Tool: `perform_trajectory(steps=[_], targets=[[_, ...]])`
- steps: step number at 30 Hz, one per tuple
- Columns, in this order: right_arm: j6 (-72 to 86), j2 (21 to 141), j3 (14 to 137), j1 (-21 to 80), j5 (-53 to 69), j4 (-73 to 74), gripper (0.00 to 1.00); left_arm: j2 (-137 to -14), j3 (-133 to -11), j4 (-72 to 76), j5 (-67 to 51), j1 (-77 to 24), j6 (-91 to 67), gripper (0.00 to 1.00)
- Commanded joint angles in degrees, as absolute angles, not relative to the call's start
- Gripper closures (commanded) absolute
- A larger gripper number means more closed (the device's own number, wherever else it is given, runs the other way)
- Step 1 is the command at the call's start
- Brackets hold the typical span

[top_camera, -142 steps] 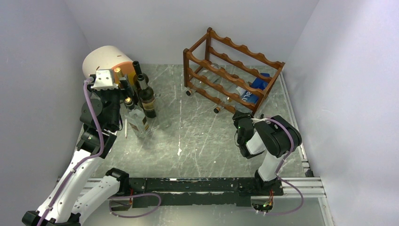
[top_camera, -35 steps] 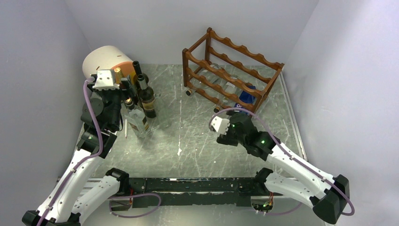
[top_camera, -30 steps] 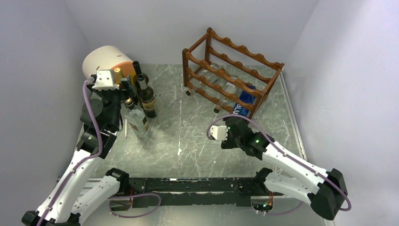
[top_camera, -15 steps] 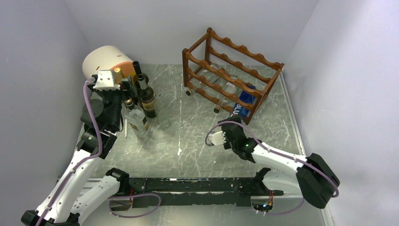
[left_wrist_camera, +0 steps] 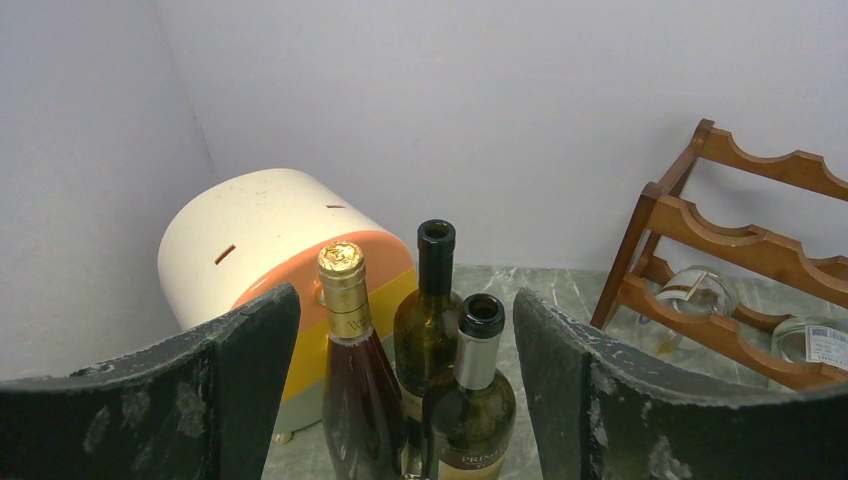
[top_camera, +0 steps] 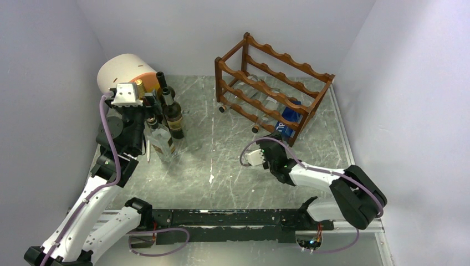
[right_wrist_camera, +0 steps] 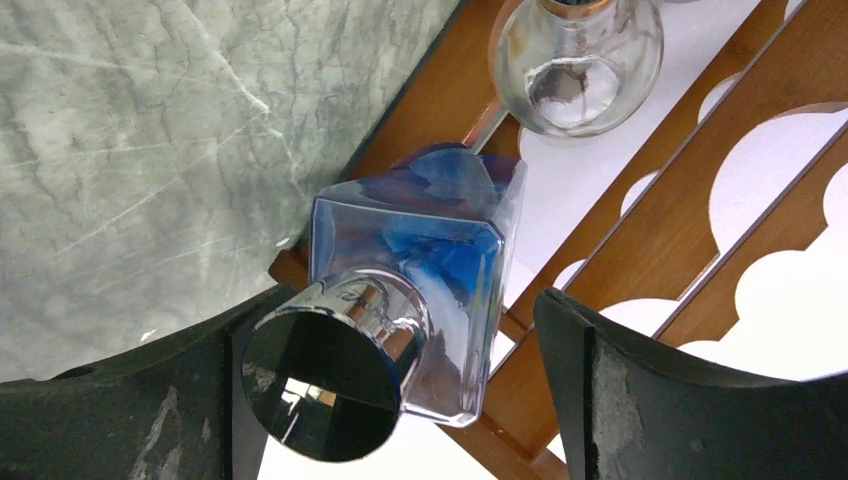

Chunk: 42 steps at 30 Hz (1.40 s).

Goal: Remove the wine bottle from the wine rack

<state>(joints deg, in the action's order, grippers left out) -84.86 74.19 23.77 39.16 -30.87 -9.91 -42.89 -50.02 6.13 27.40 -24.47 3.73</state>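
Note:
The reddish-brown wine rack (top_camera: 272,65) stands at the back right. A blue square-sided wine bottle (top_camera: 289,117) with a chrome cap lies on its lowest tier, at the right end, cap toward me. In the right wrist view the bottle (right_wrist_camera: 420,225) points its cap (right_wrist_camera: 335,370) between my fingers. My right gripper (right_wrist_camera: 395,320) is open around the cap, which sits close to the left finger, with a gap to the right one. From above, that gripper (top_camera: 275,139) is just in front of the rack. My left gripper (left_wrist_camera: 405,295) is open above standing bottles (left_wrist_camera: 465,400).
Dark standing bottles (top_camera: 173,113) and a clear square bottle (top_camera: 162,143) cluster at the left, beside a cream and orange cylinder (top_camera: 124,69). Clear bottles (top_camera: 260,91) lie in the rack; one (right_wrist_camera: 580,50) is beyond the blue one. Walls close in behind and on both sides.
The right arm's elbow has swung in toward its base and the gripper has edged up to the blue bottle's cap. The left arm has not moved.

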Motion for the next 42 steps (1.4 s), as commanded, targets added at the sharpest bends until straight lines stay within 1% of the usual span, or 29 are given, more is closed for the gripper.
perform_trajectory(steps=[1, 3, 7, 10, 18, 22, 27, 31, 33, 42], targets=[[-86.7, 75.68, 24.51, 38.52, -30.76, -13.54, 0.13, -42.24, -50.78, 7.56, 28.95, -25.29, 4.82, 0.18], [-86.68, 76.14, 24.4, 38.17, -30.89, -15.3, 0.2, -42.11, -50.67, 7.67, 29.1, -25.46, 4.88, 0.17], [-86.73, 76.98, 24.41, 37.84, -30.63, -15.95, 0.27, -42.07, -50.65, 7.77, 29.35, -25.73, 5.07, 0.18], [-86.11, 76.82, 24.32, 37.85, -30.26, -16.06, 0.36, -42.08, -50.55, 7.87, 29.52, -25.82, 5.18, 0.17], [-86.0, 71.77, 22.47, 39.88, -29.02, -11.19, 0.66, -42.19, -50.41, 8.09, 29.85, -25.84, 5.38, 0.17], [-85.71, 68.01, 20.92, 43.06, -29.67, -7.49, 0.71, -42.53, -50.37, 8.15, 29.76, -25.84, 5.42, 0.18], [-82.49, 62.88, 21.24, 48.58, -33.7, -1.74, 0.77, -43.13, -50.5, 8.04, 29.7, -25.88, 5.6, 0.18], [-72.68, 61.75, 26.77, 55.68, -35.08, 11.2, 0.79, -43.23, -50.23, 8.26, 29.87, -25.93, 5.87, 0.18], [-66.73, 62.02, 29.4, 59.79, -35.68, 16.76, 0.83, -43.39, -50.27, 8.29, 29.91, -25.92, 5.89, 0.18], [-49.91, 63.69, 37.59, 78.0, -41.57, 27.46, 0.86, -44.12, -50.28, 8.31, 29.97, -25.86, 6.06, 0.18]])
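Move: The blue bottle lies in the rack's bottom row, its neck end already between the right hand's open fingers; its middle is about 8 cm ahead, 6 cm to the right and 2 cm below. A clear bottle beside it sits roughly 10 cm ahead and 3 cm left of the right hand, at about the same height; a second clear bottle is some 18 cm ahead and 15 cm left. From the idle left hand the blue bottle is about 54 cm right, 9 cm ahead and 33 cm lower. The right fingers close onto the blue bottle's sides near the shoulder, easing about 1 cm forward and down as they take hold. Keeping that grip, the hand then draws the bottle back by roughly 12 cm and left by almost as much, rising about 3 cm and turning some 15 degrees counter-clockwise, away from the rack's bottom row. ##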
